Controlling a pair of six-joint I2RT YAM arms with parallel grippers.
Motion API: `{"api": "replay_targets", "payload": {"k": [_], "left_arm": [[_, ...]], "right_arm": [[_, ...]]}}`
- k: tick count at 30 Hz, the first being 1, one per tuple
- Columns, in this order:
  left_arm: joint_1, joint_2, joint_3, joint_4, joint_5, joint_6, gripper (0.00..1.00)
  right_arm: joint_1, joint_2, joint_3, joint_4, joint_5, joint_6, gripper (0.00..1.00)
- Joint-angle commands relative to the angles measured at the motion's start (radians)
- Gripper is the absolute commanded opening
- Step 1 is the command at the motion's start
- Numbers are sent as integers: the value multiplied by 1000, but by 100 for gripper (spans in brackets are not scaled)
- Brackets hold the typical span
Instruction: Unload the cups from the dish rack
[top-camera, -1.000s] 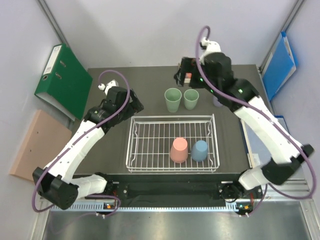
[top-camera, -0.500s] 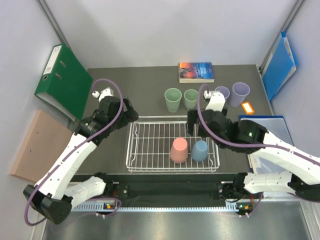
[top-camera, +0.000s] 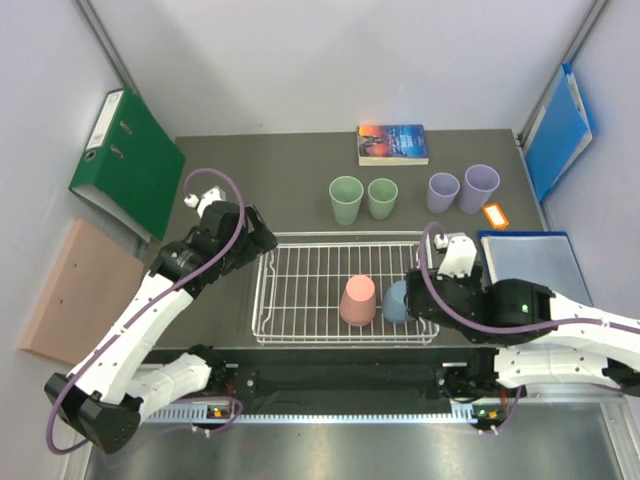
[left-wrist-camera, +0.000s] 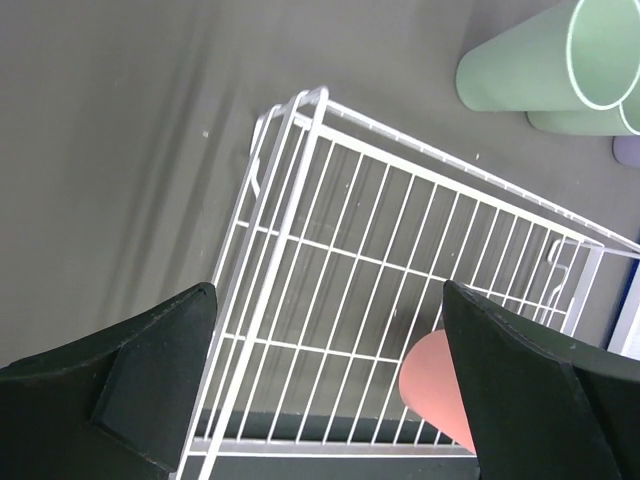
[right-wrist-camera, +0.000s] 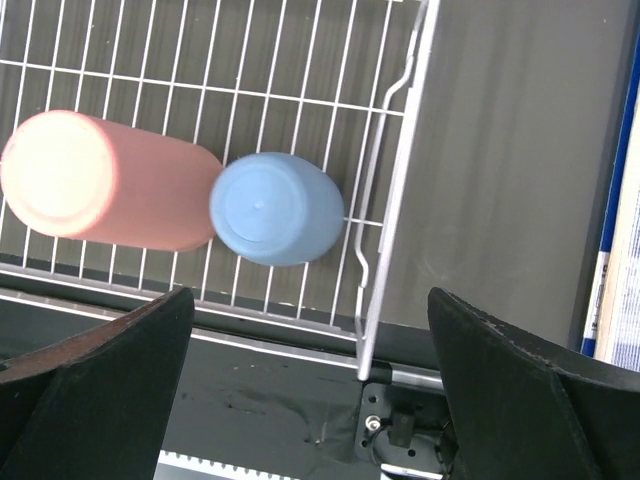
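The white wire dish rack (top-camera: 345, 236) holds a salmon pink cup (top-camera: 358, 300) and a light blue cup (top-camera: 393, 300), both upside down near its front right. Two green cups (top-camera: 346, 199) and two lavender cups (top-camera: 480, 188) stand on the table behind the rack. My left gripper (left-wrist-camera: 328, 290) hangs open above the rack's (left-wrist-camera: 300, 200) far left corner, with the pink cup (left-wrist-camera: 435, 385) by its right finger. My right gripper (right-wrist-camera: 311, 291) is open above the rack's (right-wrist-camera: 400, 150) near right corner. The blue cup (right-wrist-camera: 277, 208) lies just ahead of it, close beside the pink cup (right-wrist-camera: 110, 185).
A book (top-camera: 392, 143) lies at the table's back. A green binder (top-camera: 125, 160) leans at the left and a blue folder (top-camera: 563, 130) at the right. An orange tag (top-camera: 495, 215) and a dark blue folder (top-camera: 525, 260) lie right of the rack.
My right arm swung from the back of the table, near the book, down to the rack's near right corner over the blue cup. My left arm shifted slightly towards the rack.
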Motion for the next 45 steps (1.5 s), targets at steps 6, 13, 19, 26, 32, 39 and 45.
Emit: {"api": "replay_targets", "payload": {"k": [6, 13, 19, 26, 32, 39, 45], "left_arm": [[-16, -18, 55, -74, -38, -70, 99], [-19, -18, 64, -43, 7, -42, 99], [-22, -6, 82, -52, 8, -9, 99], [-25, 0, 78, -54, 21, -12, 99], [-25, -2, 66, -49, 21, -19, 99], [-31, 2, 61, -46, 16, -21, 99], [-30, 3, 59, -46, 12, -21, 99]], "right_arm": [[14, -50, -41, 64, 14, -55, 100], [14, 53, 10, 198, 5, -141, 99], [12, 159, -4, 238, -18, -153, 100], [-28, 176, -62, 276, -48, -152, 100], [-85, 173, -104, 310, -74, -176, 100], [-203, 157, -159, 397, -152, -267, 100], [-258, 180, -170, 451, -210, -331, 93]]}}
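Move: The blue cup, tilted in the rack with its base towards the robot, lies about 8 cm ahead of the right hand, 4 cm to its left and roughly 12 cm below. The coral cup stands level with the blue one and some 9 cm farther left; the rack's right side runs about 7 cm to the right of the blue cup, its middle 3 cm farther out. From the left hand the blue cup is some 31 cm right, 4 cm back and 12 cm below. Leftward first, after a tiny sway to the right: the right hand slides about 5 cm over towards the blue cup, already beginning to sink. It then goes down and forward with a slight drift back to the right, ending some 7 cm lower and 4 cm farther out. The hand rolls a few degrees, left side down; the fingers stay wide open, lining up above the cup without closing. ##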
